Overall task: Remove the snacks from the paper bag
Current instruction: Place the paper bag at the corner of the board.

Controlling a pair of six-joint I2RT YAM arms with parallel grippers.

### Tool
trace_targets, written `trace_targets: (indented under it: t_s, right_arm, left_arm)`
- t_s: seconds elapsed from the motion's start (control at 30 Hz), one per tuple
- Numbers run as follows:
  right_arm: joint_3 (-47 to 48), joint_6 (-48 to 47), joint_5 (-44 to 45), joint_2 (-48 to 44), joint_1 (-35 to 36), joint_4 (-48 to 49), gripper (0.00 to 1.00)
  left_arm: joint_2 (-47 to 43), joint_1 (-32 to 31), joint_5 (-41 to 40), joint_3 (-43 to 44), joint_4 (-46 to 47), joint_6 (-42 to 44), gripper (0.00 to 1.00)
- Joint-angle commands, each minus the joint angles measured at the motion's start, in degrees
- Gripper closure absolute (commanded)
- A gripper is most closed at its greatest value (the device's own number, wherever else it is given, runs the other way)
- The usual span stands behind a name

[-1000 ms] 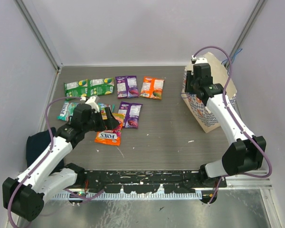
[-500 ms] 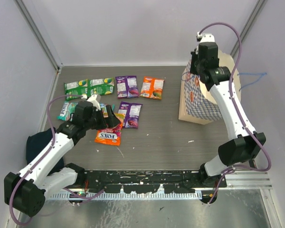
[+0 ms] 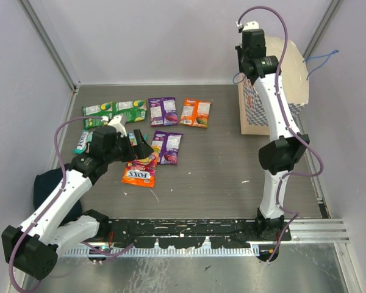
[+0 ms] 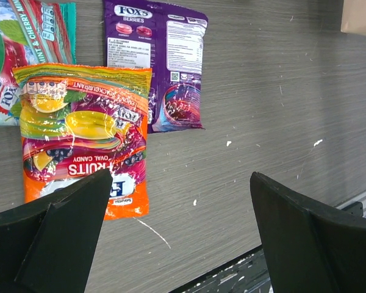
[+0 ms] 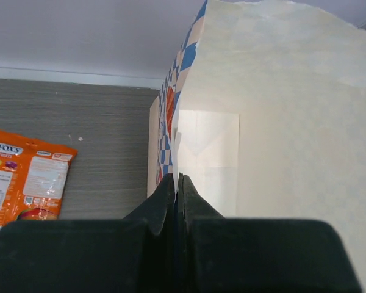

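The paper bag [image 3: 283, 76] hangs tilted at the back right, its cream inside [image 5: 274, 110] facing up with no packet showing in it. My right gripper [image 3: 247, 72] [image 5: 179, 178] is shut on the bag's checkered side wall at the rim. Several snacks lie flat on the table: green [image 3: 97, 112], green [image 3: 130, 110], purple [image 3: 163, 111], orange [image 3: 196, 112], teal [image 3: 84, 141], purple [image 3: 168, 147] and an orange-yellow packet [image 3: 139, 174] [image 4: 85, 128]. My left gripper [image 3: 143, 149] [image 4: 180, 183] hovers open just right of that orange-yellow packet, holding nothing.
A dark blue cloth [image 3: 49, 189] lies at the left edge beside the left arm. Grey walls close in the back and both sides. A black rail [image 3: 189, 229] runs along the near edge. The bag's blue cord handle [image 3: 320, 58] sticks out to the right.
My right gripper has shut on the bag's wall and risen, swinging the bag up and back from its slumped pose. The left gripper rose slightly, still open.
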Motion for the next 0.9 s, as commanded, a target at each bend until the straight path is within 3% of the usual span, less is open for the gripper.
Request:
trace_targets:
  t_s: [0.0,0.57,0.87]
  right_arm:
    - [10.6,-5.4,1.9,2.2,-1.0,-0.7,1.00]
    - [11.3,-10.4,-13.2,6.4,-12.2,2.5,1.00]
    - [10.7,-18.4,-10.4,7.7,-13.3,2.8,1.00]
  left_arm:
    - [-0.2,0.2,-0.4,2.4,0.1,0.8,0.02]
    - [1.9,0.2,0.3,4.2,-0.1,2.0,0.02]
    - [4.9,0.1,1.6,6.7,-0.2,1.7,0.02]
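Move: The far right corner of the board, where the bag is to stand, lies about 24 cm to the right hand's right, 8 cm ahead and some 34 cm below. The bag, its left rim between those fingers, has its middle about 7 cm to the right, level fore and aft, and 17 cm below. The orange pack lies some 20 cm to the left, 6 cm back and 34 cm below. From the left hand the corner is about 65 cm right, 36 cm ahead and 19 cm down. The paper bag is dragged by its left rim, which the right hand's closed fingers still pinch: first a couple of centimetres forward, then mainly to the right, about 11 cm in all, towards the far right corner. The hand lifts a little midway and sinks a few centimetres at the end, its wrist barely turning and its fingers staying shut. ##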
